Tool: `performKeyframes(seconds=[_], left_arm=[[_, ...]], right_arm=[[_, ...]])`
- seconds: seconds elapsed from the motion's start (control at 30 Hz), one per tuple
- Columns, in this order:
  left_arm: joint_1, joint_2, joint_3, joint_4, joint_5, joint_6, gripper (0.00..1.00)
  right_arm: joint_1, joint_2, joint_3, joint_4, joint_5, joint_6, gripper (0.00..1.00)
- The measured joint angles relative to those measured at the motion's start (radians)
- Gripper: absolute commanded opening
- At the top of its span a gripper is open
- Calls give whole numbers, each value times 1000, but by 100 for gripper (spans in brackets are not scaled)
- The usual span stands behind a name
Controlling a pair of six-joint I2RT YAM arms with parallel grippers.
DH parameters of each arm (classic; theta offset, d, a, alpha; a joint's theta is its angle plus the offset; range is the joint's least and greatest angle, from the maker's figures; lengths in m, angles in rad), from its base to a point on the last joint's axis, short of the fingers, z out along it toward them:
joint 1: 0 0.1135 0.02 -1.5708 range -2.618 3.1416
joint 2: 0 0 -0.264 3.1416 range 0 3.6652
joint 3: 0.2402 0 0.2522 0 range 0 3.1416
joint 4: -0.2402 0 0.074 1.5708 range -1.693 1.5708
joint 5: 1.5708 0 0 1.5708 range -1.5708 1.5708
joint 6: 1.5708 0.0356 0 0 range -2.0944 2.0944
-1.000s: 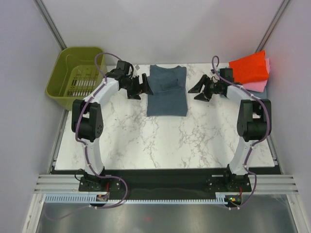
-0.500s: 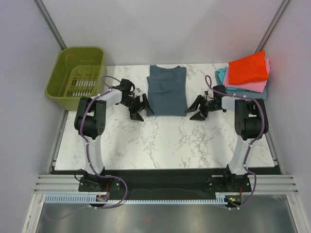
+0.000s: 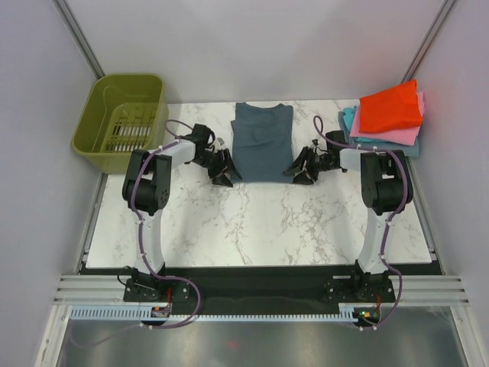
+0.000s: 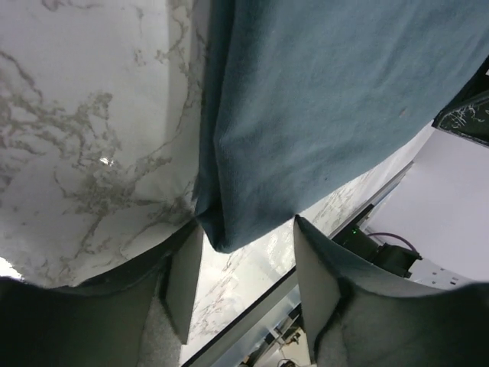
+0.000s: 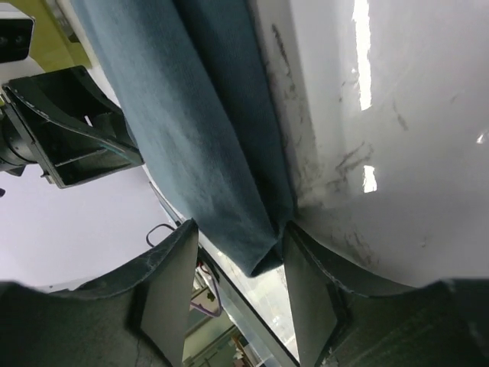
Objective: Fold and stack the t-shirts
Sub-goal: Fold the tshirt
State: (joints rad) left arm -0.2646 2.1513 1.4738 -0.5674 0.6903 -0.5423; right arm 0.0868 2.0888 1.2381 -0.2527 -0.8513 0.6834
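Observation:
The slate blue-grey t-shirt (image 3: 262, 141) lies folded lengthwise at the back middle of the marble table. My left gripper (image 3: 226, 174) is open at the shirt's near left corner; in the left wrist view that corner (image 4: 229, 229) hangs between the spread fingers (image 4: 187, 283). My right gripper (image 3: 299, 171) is open at the near right corner; in the right wrist view the cloth corner (image 5: 263, 256) sits between its fingers (image 5: 309, 306). A stack of folded shirts, red-orange (image 3: 391, 105) over pink (image 3: 397, 136) over teal (image 3: 348, 118), lies at the back right.
An olive-green plastic basket (image 3: 121, 118) stands on the table's back left corner. Bare marble table (image 3: 260, 222) spreads in front of the shirt. Grey walls close in the back and sides.
Both grippers have come down and forward from beside the shirt's upper half, then inward to its near corners. The shirt and the stack have not moved.

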Motion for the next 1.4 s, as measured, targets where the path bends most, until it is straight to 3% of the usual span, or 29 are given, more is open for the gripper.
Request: performKeyframes(seconds=[0.07,0.1,0.2,0.23,0.27,0.53,0.9,1.13,1.4], left_arm=[[-2,9,2,4,-5,-3,45],[-2,14,5,3,-2,-5,41],[-2,29,11,6,-3,-13,25],[-3,32,11,8,-6,-13,9],[-3,35,11,8,-6,-18,2],[-6,-8,-29,19,-12,-16,2],[-18,-327,-118,23,-19,-16,2],[-43,-447,-202,22,-19,-16,2],[-73,-499,-231,16,-27,-16,2]], right_arm=[[3,12,10,6,3,0,44],[3,18,12,10,3,-1,30],[4,31,13,10,6,-1,11],[4,32,13,11,7,1,6],[4,32,13,10,6,0,0],[6,-43,-22,3,11,-16,0],[9,-363,-181,-31,7,-25,0],[10,-516,-249,-100,0,-36,0],[10,-569,-248,-126,1,-52,0]])
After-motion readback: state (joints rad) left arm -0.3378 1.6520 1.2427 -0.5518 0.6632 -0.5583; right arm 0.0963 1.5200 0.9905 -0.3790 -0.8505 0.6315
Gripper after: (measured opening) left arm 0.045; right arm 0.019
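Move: The left hand hovers just over the folded t-shirt's near left corner, with cloth between its open fingers about 1 cm to the right and 1 cm below; the shirt's middle lies roughly 10 cm ahead and 8 cm right. The near right corner is likewise some 1 cm left of the right hand and 1 cm below, with the folded stack about 14 cm ahead and 24 cm to that hand's right. Down about 1 cm first, both half-open grippers shutting on the t-shirt's two near corners; then both hands rise together some 12 cm, drawing back towards the base as they climb, the left by 6 cm and the right by 8. The fingertips swing forward roughly 15 degrees while the pinch on the cloth is kept. ##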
